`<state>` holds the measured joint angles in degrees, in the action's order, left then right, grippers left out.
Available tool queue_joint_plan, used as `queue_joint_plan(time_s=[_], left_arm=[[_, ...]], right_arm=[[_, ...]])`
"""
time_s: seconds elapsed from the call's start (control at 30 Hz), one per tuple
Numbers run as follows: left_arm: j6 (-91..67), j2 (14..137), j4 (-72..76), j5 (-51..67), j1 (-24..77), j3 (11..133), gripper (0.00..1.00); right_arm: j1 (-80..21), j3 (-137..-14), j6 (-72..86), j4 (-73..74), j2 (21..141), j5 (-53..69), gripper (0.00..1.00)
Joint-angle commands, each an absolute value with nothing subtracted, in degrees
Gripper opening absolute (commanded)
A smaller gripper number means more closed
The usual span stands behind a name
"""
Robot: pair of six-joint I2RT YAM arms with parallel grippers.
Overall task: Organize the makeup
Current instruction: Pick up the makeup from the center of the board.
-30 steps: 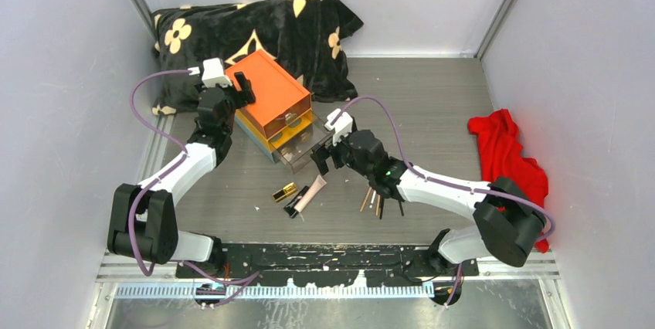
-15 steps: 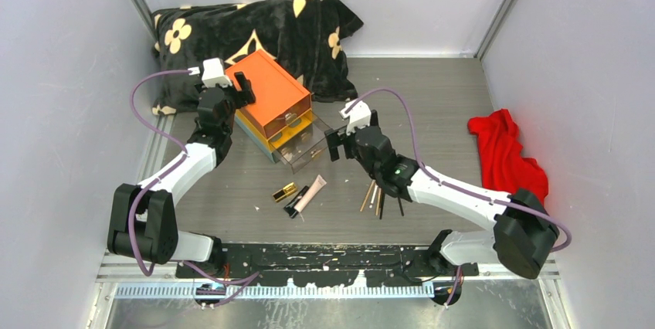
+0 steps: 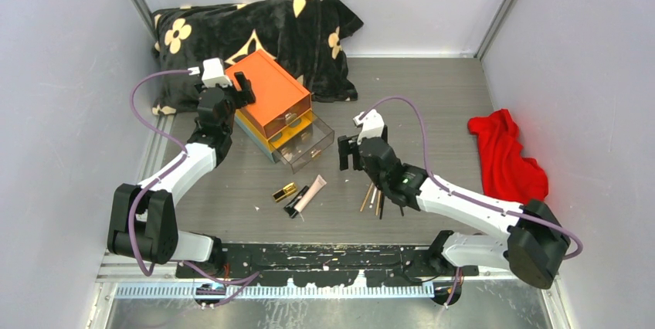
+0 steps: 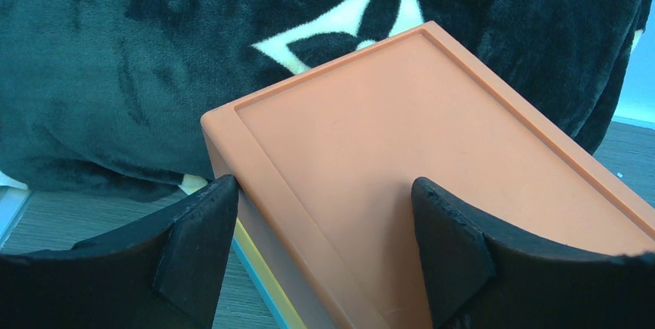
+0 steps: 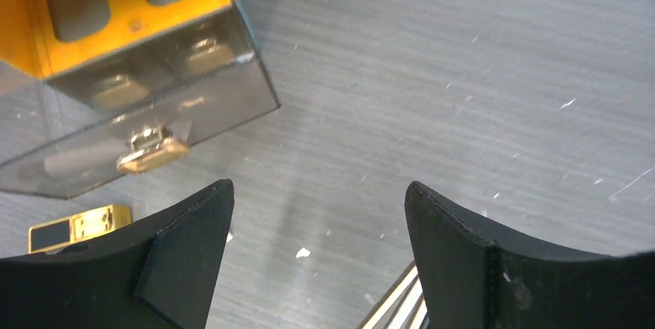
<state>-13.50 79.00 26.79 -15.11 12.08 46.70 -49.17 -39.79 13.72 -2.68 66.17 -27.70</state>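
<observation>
The orange-topped drawer box [image 3: 266, 89] stands at the back left with its clear lower drawer [image 3: 305, 147] pulled out. My left gripper [image 3: 243, 89] rests on the box's rear corner. In the left wrist view its jaws [image 4: 320, 190] stand wide, one finger beside the box edge, the other over the orange lid [image 4: 402, 151]. My right gripper [image 3: 347, 155] hovers open and empty just right of the drawer. Makeup lies on the table: a gold-black lipstick [image 3: 284, 191], a pink tube [image 3: 310, 192], a black tube [image 3: 292, 207] and thin brushes [image 3: 375, 199]. The right wrist view shows the drawer [image 5: 139, 113], the lipstick [image 5: 77, 226] and brush ends [image 5: 402, 302].
A black pillow with cream flowers [image 3: 255, 28] lies behind the box against the back wall. A red cloth [image 3: 506, 155] is crumpled at the right wall. Grey walls close in the table on three sides.
My right gripper has pulled away from the drawer front, moving right toward the brushes, with its jaws slightly narrower. The left arm and the box have not moved.
</observation>
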Motion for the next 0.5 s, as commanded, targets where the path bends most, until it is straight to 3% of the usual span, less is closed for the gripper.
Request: queue_joint_plan(time_s=[0.0,0.13,0.47], left_arm=[[-10.81,83.08,9.93,-7.54,13.62,43.33,0.79],[-10.77,83.14,9.93,-7.58,13.6,43.33,0.79],[-10.69,83.04,10.09,-7.26,13.58,43.19,0.79]], right_arm=[[-54.58,-39.26,20.62,-1.75,68.94,-30.53,0.85],[-62.16,-41.92,24.35,-0.6,73.44,-37.06,0.87],[-74.09,-47.26,50.22,1.01,82.98,-51.5,0.87]])
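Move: The pale pink makeup tube lies some 12 cm to the right hand's left, about 5 cm back towards the base and 15 cm below. Beyond it lie the black tube, 4 cm farther left and 2 cm farther back, and the gold case, about 7 cm left of the pink tube; the open clear drawer is 7 cm ahead and 13 cm left of the hand. From the left hand, the pink tube is about 21 cm back, 17 cm right and 21 cm below. The right hand swings clear of the open drawer towards the pink tube, going back and left in equal measure, about 8 cm each way, while sinking some 6 cm, with the descent flattening out at the end. Its fingers stay wide open and tip down by a little under 10 degrees, bringing it above and just to the right of the makeup group, slightly nearer the base than the pink tube and still without touching it. ##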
